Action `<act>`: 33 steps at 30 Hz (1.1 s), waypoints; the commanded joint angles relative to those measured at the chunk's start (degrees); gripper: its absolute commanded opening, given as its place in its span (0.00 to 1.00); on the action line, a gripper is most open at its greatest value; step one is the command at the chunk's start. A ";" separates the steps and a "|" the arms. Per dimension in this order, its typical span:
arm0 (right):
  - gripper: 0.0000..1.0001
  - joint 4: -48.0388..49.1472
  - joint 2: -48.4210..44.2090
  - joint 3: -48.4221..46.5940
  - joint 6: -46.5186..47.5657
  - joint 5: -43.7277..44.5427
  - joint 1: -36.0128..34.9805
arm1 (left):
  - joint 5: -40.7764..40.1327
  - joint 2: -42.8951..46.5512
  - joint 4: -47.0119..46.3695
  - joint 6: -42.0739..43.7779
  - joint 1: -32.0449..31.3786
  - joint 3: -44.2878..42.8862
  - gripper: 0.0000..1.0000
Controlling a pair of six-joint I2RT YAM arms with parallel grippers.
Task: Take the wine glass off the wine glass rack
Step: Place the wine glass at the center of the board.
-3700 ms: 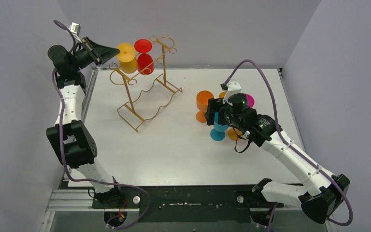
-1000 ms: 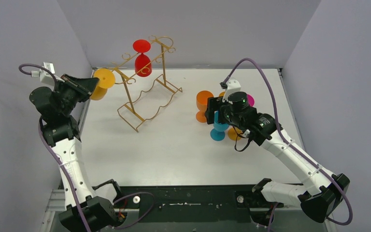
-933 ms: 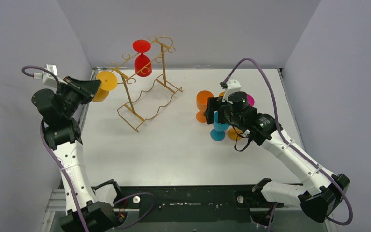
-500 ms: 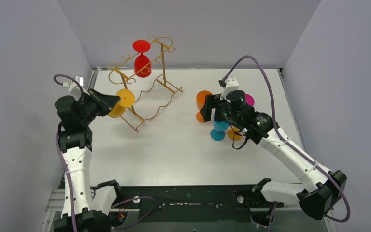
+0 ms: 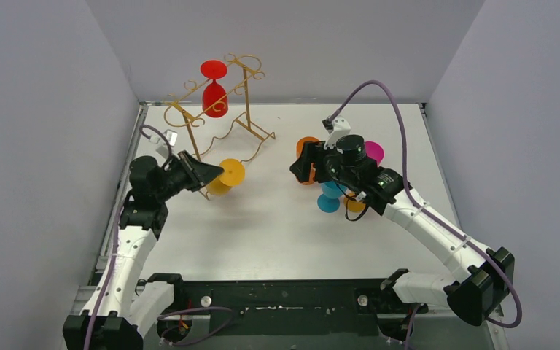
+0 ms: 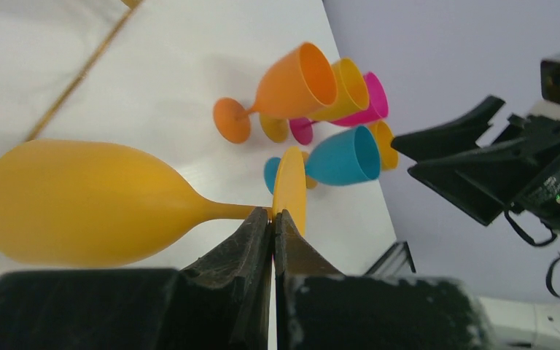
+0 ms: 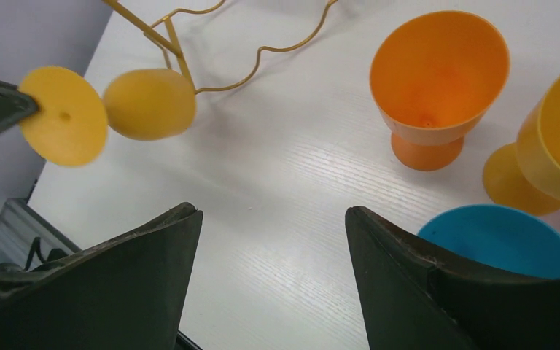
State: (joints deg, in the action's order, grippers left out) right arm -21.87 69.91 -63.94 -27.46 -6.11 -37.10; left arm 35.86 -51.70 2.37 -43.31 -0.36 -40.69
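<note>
The gold wire wine glass rack [image 5: 248, 102] stands at the table's back left, with a red wine glass [image 5: 215, 93] hanging upside down from its top. My left gripper [image 5: 216, 173] is shut on the foot of a yellow wine glass [image 5: 230, 175], holding it upside down in the air just in front of the rack's base. In the left wrist view the fingertips [image 6: 259, 222] pinch the foot's rim beside the stem, and the yellow wine glass's bowl [image 6: 80, 200] points left. My right gripper [image 7: 270, 211] is open and empty above the table, facing the yellow wine glass [image 7: 149, 102].
Several plastic glasses stand grouped at mid-right under my right arm: an orange one [image 5: 308, 148], a blue one [image 5: 329, 198], a pink one [image 5: 374, 152] and an amber one [image 7: 554, 157]. The rack's wavy base rail [image 7: 262, 49] lies behind the held glass.
My left arm has swung the yellow glass from the rack's left side down and rightward to the front of the rack. My right arm has moved left and its jaws have narrowed a little.
</note>
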 commanded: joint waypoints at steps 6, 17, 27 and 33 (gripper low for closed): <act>0.64 13.94 -1.63 2.58 -6.33 -13.82 1.05 | -4.51 -3.11 -16.25 -2.54 -18.35 -0.15 0.00; 0.59 27.61 0.13 7.52 -15.87 -35.75 6.07 | -2.20 -5.09 -19.53 -2.61 -21.35 -0.22 0.00; 0.34 28.13 2.78 7.16 -15.52 -39.88 6.98 | 10.68 -9.46 -30.47 -5.95 -22.10 -0.22 0.00; 0.19 31.95 4.27 6.19 -16.84 -47.57 8.31 | 9.11 -9.12 -30.76 -5.82 -22.14 0.27 0.00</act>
State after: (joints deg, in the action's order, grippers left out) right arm 3.79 72.99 -55.99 -43.81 -47.57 -29.45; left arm 43.35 -61.23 -23.09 -49.19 -22.22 -39.33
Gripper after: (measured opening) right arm 0.204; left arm 0.025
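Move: Held by the foot rim in the left fingers, the yellow glass hangs upside down, its middle about 2 cm right of that hand and 6 cm below. The right gripper is some 23 cm to the left hand's right, level with it; the rack stands about 24 cm ahead, lower. From the right hand, the yellow glass is about 21 cm left; the orange glass 16 cm ahead, 3 cm right, and the blue glass 5 cm ahead, 10 cm right, both some 17 cm lower. Bringing the hanging yellow glass over for a handover, the left hand swings it about 13 cm right and somewhat back, quickly at first, then easing up slightly and turning clockwise while keeping its pinch on the foot. The right hand comes left, back and up, 4 cm or so each way, rolling its left side up and turning counter-clockwise as its wide-open fingers close most of the way around the foot's free edge. ##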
